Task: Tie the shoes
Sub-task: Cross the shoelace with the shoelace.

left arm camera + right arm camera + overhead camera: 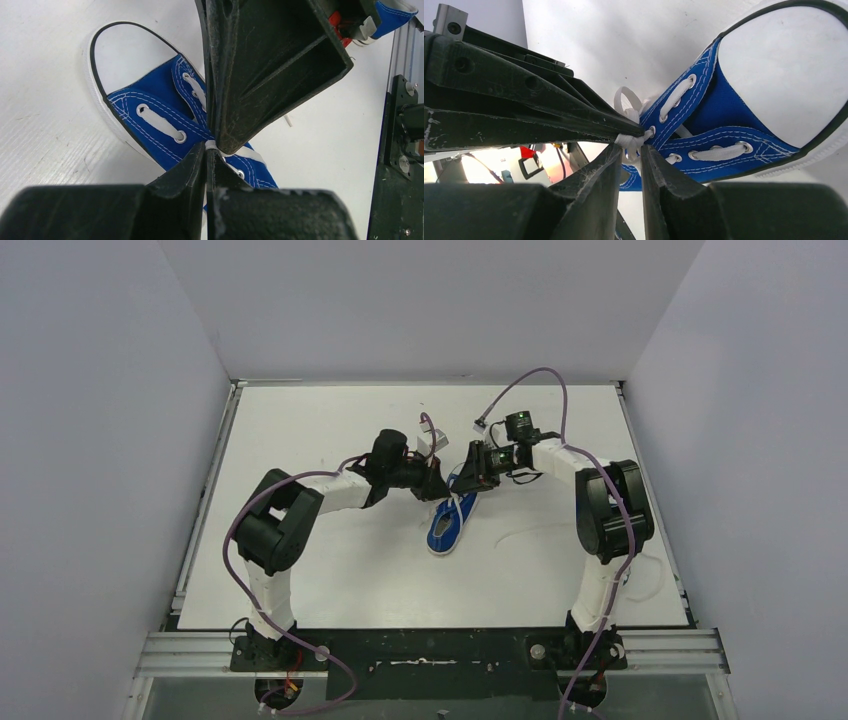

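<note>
One blue canvas shoe (447, 527) with a white toe cap lies in the middle of the table, toe toward the far side. Both grippers meet over its laces at the far end. My left gripper (438, 488) (211, 146) is shut, with the white lace (222, 147) pinched at its tips. My right gripper (470, 478) (633, 146) is part open around a bunched knot of lace (628, 140) beside the top eyelets, a small loop (623, 99) standing above it. The shoe (160, 112) (724, 110) rests flat. A scrap of blue and white (395, 12) at the left wrist view's edge may be the other shoe.
A thin white strand (515, 533) lies on the table to the right of the shoe. Grey walls close in the white table (330, 580) on three sides. A metal rail (400, 47) and the black arm mount (395, 200) run along the near edge.
</note>
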You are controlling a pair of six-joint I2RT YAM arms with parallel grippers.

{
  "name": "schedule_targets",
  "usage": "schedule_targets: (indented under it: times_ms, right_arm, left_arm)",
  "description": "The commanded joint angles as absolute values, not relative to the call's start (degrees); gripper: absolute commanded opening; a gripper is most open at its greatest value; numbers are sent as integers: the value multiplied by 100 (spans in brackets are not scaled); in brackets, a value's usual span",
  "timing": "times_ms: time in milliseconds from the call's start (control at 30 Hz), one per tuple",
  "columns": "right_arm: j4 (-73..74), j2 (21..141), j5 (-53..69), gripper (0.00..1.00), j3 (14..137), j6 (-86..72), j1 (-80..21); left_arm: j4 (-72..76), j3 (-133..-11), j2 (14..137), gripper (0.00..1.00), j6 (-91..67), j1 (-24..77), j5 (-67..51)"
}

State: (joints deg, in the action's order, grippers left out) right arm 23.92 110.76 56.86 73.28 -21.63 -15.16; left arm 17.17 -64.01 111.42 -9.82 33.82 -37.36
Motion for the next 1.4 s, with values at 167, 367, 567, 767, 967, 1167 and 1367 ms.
schedule_targets:
  times_ms: [167, 367, 567, 767, 967, 1167, 1367]
  right_arm:
    - [2363, 10946, 5733, 23, 7452, -2042, -1599]
    - [2223, 10999, 5826, 25, 7424, -2128, -1713]
    - [1890, 10966, 5777, 24, 7187, -2333, -1731]
    - [1740, 10809, 5525, 0, 7084, -2414, -1665]
    - [1918, 10413, 5097, 0, 7109, -2514, -1620]
    - [1889, 10240, 4965, 0, 6906, -2567, -1612]
    - [1951, 10251, 5043, 0, 6932, -2525, -1618]
  left_arm:
    - [2199, -6607, 10890, 0, -1105, 3381, -3949]
    - [2233, -6599, 10880, 0, -1207, 3375, -3977]
    - [2452, -6536, 10894, 0, -1406, 3375, -3990]
    - [2483, -6513, 10883, 0, -1485, 3368, -4017]
    - [2180, -6563, 10888, 0, -1510, 3319, -4111]
    - [1351, -6844, 10946, 40, -2165, 2920, -4465]
    - [1639, -6580, 11088, 68, -2697, 2435, -5021]
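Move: The lace is already pinched at the left fingertips. The same bit lies about 1 cm left of the right hand point, level with it, between that hand's part-open fingers. The shoe's middle is roughly 4 cm back, 1 cm to the right and 5 cm below the left hand. From the right hand, the shoe's middle is about 5 cm back, 1 cm left and 5 cm down, and its toe cap some 4 cm ahead, 3 cm right and 5 cm down. Keep the left pinch steady while the right gripper eases under 1 cm to the left, then shuts on the lace and comes up and back right about 1 cm. Once it holds the lace, open the left fingers wide and draw that hand off, some 3 cm left, about 2 cm forward and a little up, rolling it about 15 degrees. ##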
